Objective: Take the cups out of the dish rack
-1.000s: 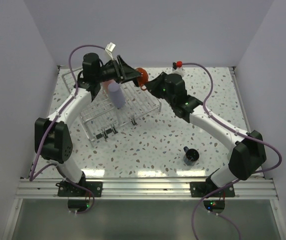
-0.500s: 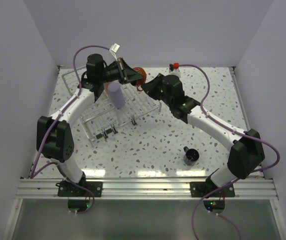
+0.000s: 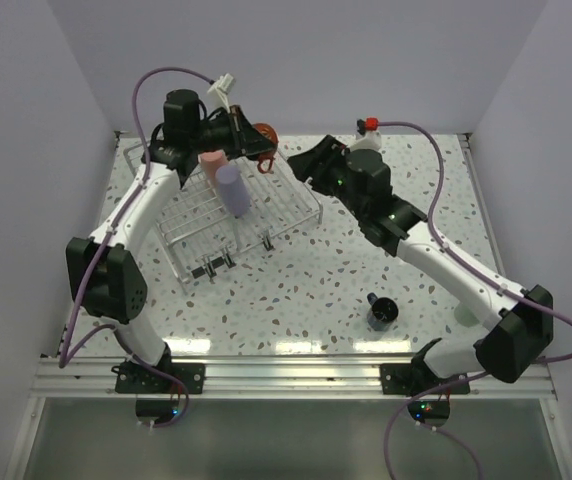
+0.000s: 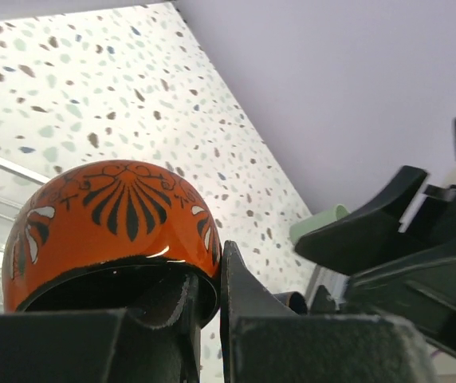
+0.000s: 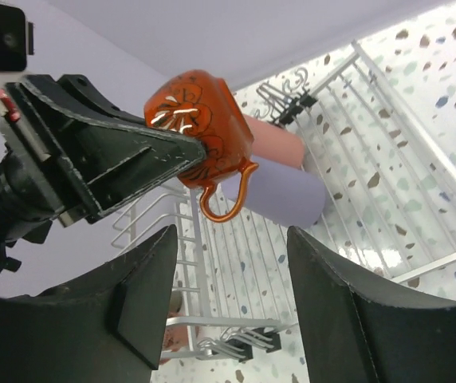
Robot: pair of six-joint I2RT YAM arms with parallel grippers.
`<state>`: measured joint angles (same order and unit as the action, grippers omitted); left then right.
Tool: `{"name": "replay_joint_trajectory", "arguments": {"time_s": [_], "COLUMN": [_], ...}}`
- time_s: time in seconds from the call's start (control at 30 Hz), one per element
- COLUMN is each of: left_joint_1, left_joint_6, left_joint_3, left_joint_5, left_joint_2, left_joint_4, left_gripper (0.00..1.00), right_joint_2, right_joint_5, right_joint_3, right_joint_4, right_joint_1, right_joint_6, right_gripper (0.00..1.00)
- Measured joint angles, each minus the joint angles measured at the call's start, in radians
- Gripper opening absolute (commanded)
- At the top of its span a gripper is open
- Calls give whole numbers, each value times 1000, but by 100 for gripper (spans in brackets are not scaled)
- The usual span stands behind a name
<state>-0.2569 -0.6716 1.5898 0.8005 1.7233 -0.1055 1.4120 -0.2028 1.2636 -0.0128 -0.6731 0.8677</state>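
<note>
An orange-red cup [image 3: 264, 137] with black flower markings and a thin handle hangs above the far edge of the dish rack [image 3: 198, 243]. My left gripper [image 3: 254, 141] is shut on its rim, one finger inside and one outside [image 4: 240, 295]. The cup [image 4: 108, 219] takes up the lower left of the left wrist view. My right gripper [image 3: 301, 163] stands open just right of the cup, touching nothing, and its wrist view shows the cup [image 5: 204, 128] beyond its jaws. A lavender cup [image 3: 232, 190] and a pink cup [image 3: 211, 164] lie in the rack.
A dark cup [image 3: 381, 312] stands on the speckled table near the right arm's base. A mint-green cup [image 4: 317, 224] shows behind the right gripper in the left wrist view. Walls close off the back and both sides.
My right gripper has opened, let go of the orange-red cup and drawn back to the right. My left gripper has shut on the cup's rim and now holds it alone.
</note>
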Motion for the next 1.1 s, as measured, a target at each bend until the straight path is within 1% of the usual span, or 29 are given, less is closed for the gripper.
{"name": "replay_joint_trajectory", "arguments": {"time_s": [0.13, 0.2, 0.33, 0.4, 0.53, 0.6, 0.73, 0.8, 0.87, 1.0, 1.1], "left_joint_1": [27, 42, 82, 124, 286, 362, 464, 530, 619, 779, 858], "left_joint_6": [166, 291, 503, 604, 735, 803, 918, 966, 1015, 1102, 1166], "left_joint_3": [100, 200, 337, 364, 372, 361, 296, 258, 217, 109, -26], "left_joint_5": [-59, -113, -240, -302, -423, -494, -591, -602, -609, -631, -637], "left_joint_2": [0, 1, -27, -74, -146, -180, -243, -264, -277, -292, -332], "left_joint_4": [-166, -280, -413, -486, -601, -660, -784, -862, -930, -1029, -1082], "left_gripper": [0, 0, 0, 0, 0, 0, 0, 0, 0, 0, 0], "right_joint_2": [-53, -58, -58, -58, -58, -57, -48, -37, -27, -7, -1], "right_joint_5": [-22, -25, -36, -42, -42, -40, -23, -8, 10, 38, 47], "right_joint_3": [12, 32, 49, 50, 51, 56, 85, 103, 113, 117, 117], "right_joint_4": [-32, -51, -84, -104, -134, -150, -163, -163, -163, -166, -176], "right_joint_1": [0, 0, 0, 0, 0, 0, 0, 0, 0, 0, 0], "right_joint_6": [-63, -101, -162, -191, -241, -262, -298, -313, -325, -346, -363], "right_gripper": [61, 61, 62, 62, 62, 62, 62, 63, 63, 63, 63]}}
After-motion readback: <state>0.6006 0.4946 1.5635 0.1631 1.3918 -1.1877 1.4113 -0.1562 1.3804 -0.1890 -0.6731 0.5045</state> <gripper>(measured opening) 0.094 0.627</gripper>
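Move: The orange cup is already in the left hand, bound for the clear counter beside the small olive cup, which stands about 44 cm to that hand's left, 15 back and 29 below. The white mug lies some 36 cm left and 20 back, equally low. In the rack, the purple cup is roughly 9 cm left, 6 ahead and 25 below. From the right hand, the olive cup is about 53 cm left, 10 back and 29 below. The orange cup, still gripped, is swept fast to the left by the left arm, some 42 cm, first lifting about 8 cm to pass over the rack, then drawing back and sinking towards the olive cup and white mug. On the way the wrist swings the fingers from pointing right to steeply down. The open, empty right hand hovers beside the rack, shifting a couple of centimetres and rolling its left side down about 20 degrees. ##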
